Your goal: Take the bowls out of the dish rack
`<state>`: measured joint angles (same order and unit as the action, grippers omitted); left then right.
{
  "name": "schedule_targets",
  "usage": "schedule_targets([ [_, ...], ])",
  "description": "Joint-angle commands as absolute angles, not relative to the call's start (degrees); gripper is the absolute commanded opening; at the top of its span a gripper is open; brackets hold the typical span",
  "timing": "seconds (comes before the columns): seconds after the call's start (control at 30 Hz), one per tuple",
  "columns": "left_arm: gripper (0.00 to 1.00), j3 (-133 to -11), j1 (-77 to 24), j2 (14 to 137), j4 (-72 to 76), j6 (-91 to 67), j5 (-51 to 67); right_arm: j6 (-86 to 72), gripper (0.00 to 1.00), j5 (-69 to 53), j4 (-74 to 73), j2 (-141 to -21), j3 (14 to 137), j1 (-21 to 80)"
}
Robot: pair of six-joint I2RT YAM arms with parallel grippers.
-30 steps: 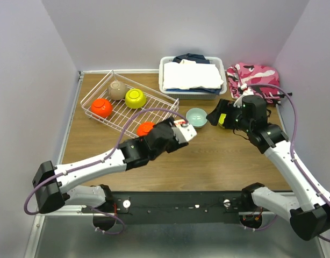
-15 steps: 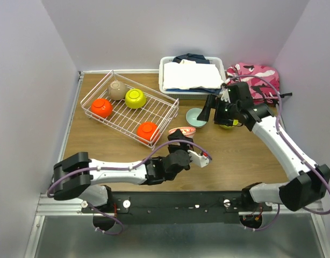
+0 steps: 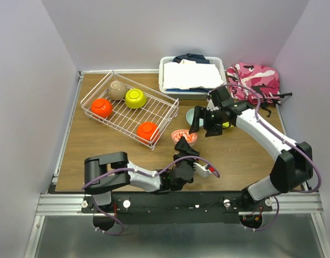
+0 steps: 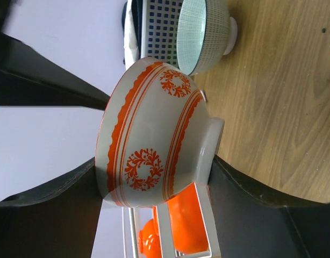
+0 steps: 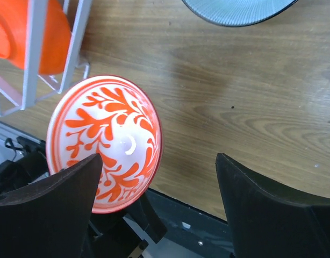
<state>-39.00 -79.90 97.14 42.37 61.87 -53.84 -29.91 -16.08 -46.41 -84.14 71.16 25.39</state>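
Observation:
The white wire dish rack [image 3: 159,110] holds a taupe bowl [image 3: 117,90], a lime-yellow bowl [image 3: 135,98] and two orange bowls [image 3: 101,107] [image 3: 148,131]. A red-patterned bowl [image 3: 184,136] [image 4: 154,134] [image 5: 103,142] is held above the table beside the rack. My left gripper [image 3: 182,146] [image 4: 154,209] holds it. My right gripper [image 3: 200,122] [image 5: 159,204] hovers open above the table just right of that bowl, partly covering the pale grey bowl [image 3: 193,114] [image 4: 202,35]. Another lime-yellow bowl [image 3: 227,124] sits behind the right wrist.
A white plastic bin [image 3: 167,80] of folded cloth stands at the back. A pink camouflage cloth [image 3: 253,78] lies at the back right. The rack's near corner [image 5: 73,48] with an orange bowl [image 5: 25,32] is close to the patterned bowl.
My left arm lowered the patterned bowl, still in its grip, and drew back toward the near edge. My right gripper swung left, from beside the pale grey bowl to above it.

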Motion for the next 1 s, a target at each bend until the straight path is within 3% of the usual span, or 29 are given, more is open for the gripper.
schedule_targets([
  [0.0,0.61,-38.3,-80.3,99.9,59.9,69.9,-58.6,-29.1,0.9,-18.3,-49.1,-89.4,69.3,27.9],
  [0.17,0.61,-38.1,-80.5,101.0,60.5,70.0,-58.9,-28.5,0.83,-18.0,-50.1,-93.3,69.2,29.8],
  [0.23,0.61,-38.1,-80.4,101.5,60.5,70.0,-59.0,-28.0,0.74,-18.5,-50.5,-93.9,69.4,29.9],
  [0.37,0.62,-38.2,-80.5,102.7,60.7,70.1,-59.4,-27.3,0.4,-19.2,-51.2,-95.1,70.5,29.9],
  [0.43,0.65,-38.3,-80.5,103.3,60.8,70.2,-59.8,-27.1,0.22,-19.3,-51.1,-95.2,70.8,29.9],
  [0.5,0.7,-38.4,-80.5,103.6,61.0,70.3,-60.3,-27.1,0.12,-19.3,-51.0,-95.3,70.9,29.9],
  [0.53,0.72,-38.4,-80.5,103.8,61.0,70.3,-60.5,-27.0,0.01,-19.4,-51.1,-95.3,71.1,29.9],
  [0.77,0.98,-38.7,-80.6,102.8,57.0,66.4,-61.6,-27.6,0.01,-15.0,-50.3,-94.2,73.5,29.7],
  [0.97,0.99,-43.1,-80.7,96.7,36.0,48.1,-58.7,-28.3,0.01,-8.5,-46.2,-92.3,75.1,26.7],
])
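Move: My left hand still holds the white-and-orange bowl, its middle about 3 cm ahead of my left fingertips and just below them. From my open right hand, that bowl is roughly 7 cm left, 3 cm back and 5 cm lower. The pale green bowl stands on the table about 8 cm ahead of my right hand and 12 cm below; the orange bowl in the rack is some 23 cm to its left, about level fore and aft, 10 cm lower. I sink my right hand about 6 cm, easing a little back and left as the wrist tips some 10 degrees, until its fingers straddle the right-hand rim of the white-and-orange bowl, then close them to pinch that wall. My left hand holds nearly still until this grip is made, then spreads its fingers to let go, while my right hand starts about 1 cm forward and right with the bowl. ##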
